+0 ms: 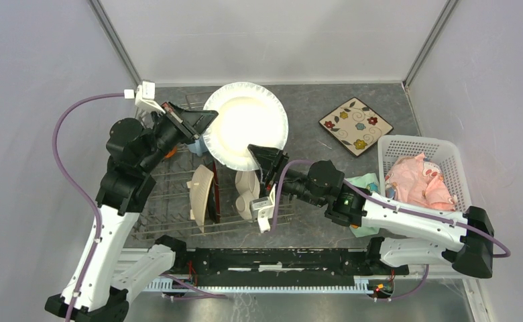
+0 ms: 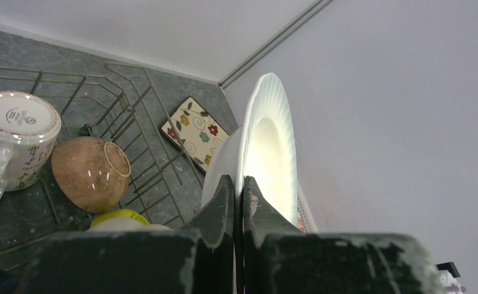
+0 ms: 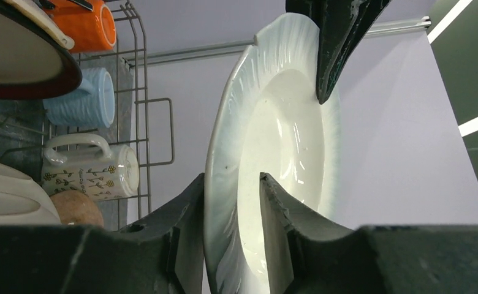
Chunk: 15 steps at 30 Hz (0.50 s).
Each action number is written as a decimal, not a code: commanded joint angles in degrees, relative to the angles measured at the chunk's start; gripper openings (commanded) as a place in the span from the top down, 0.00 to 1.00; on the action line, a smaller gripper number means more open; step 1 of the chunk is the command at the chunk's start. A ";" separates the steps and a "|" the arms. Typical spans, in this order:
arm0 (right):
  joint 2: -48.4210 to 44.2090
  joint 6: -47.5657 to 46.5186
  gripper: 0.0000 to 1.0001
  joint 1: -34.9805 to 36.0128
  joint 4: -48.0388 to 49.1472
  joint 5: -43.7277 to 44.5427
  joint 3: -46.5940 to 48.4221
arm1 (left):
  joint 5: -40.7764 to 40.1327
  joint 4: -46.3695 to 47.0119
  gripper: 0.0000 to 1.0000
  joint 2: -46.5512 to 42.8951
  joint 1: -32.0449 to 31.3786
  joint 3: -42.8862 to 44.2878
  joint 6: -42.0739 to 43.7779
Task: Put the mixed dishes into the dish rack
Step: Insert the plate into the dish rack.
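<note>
A white plate (image 1: 245,131) (image 2: 273,153) (image 3: 273,141) is held face up above the dish rack (image 1: 171,194) (image 2: 120,110). My left gripper (image 1: 205,121) (image 2: 239,184) is shut on its left rim. My right gripper (image 1: 262,153) (image 3: 231,184) straddles the near rim, open, with the inner finger off the plate's face. Inside the rack are an orange mug (image 3: 89,27), a light-blue mug (image 3: 86,98), a white patterned mug (image 2: 16,128), a tan bowl (image 2: 89,174), a lime-green bowl (image 2: 117,217), a cream plate (image 1: 202,188) and a red-rimmed plate (image 3: 22,61).
A square floral tile (image 1: 356,126) lies on the table at the back right. The white perforated basket (image 1: 420,144) holding a pink cloth (image 1: 420,181) stands at the right. A teal cloth (image 1: 363,181) lies under my right arm.
</note>
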 commanded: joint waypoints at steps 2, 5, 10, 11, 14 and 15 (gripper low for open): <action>-1.80 3.04 0.51 -0.17 5.88 -0.09 -2.04 | -1.83 8.25 0.98 -4.02 -0.93 -0.51 -5.14; -1.94 3.50 0.33 -0.15 6.70 0.53 -3.71 | -6.66 8.00 0.98 -5.24 -0.95 -0.66 -3.47; -2.91 6.31 0.21 -0.23 7.42 -0.09 -5.02 | -10.95 7.36 0.98 -5.26 -0.95 1.58 1.46; -3.27 6.66 0.17 -0.25 7.60 -1.78 -5.35 | -11.59 6.73 0.98 -5.06 -0.95 2.17 2.58; -4.08 8.48 0.02 -0.16 7.51 -2.88 -5.55 | -15.22 5.03 0.98 -5.00 -0.93 3.49 5.96; -4.50 9.13 0.02 -0.12 7.59 -3.14 -5.64 | -16.56 4.43 0.98 -5.12 -0.94 3.96 7.38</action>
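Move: The left hand grips the white plate by its left rim high over the dish rack it is bound for, the rack's middle some 36 cm below, 5 cm to the left and 2 cm ahead. The upright cream plate stands about 9 cm back and 7 cm left, the divided plates 9 cm back and 6 cm right, the blue mug 10 cm ahead and 9 cm left. From the right hand, at the plate's near rim, the rack's middle is about 13 cm left, 7 cm ahead and 31 cm below. The left hand keeps its pinch on the white plate and, after easing back by less than a centimetre and coming forward again, carries it about 3 cm to the left at level height above the rack, turning some 10 degrees counter-clockwise. Meanwhile the right hand goes on opening its already parting fingers to nearly full width around the plate's near rim and sinks roughly 2.5 cm, so the rim comes clear of them. ##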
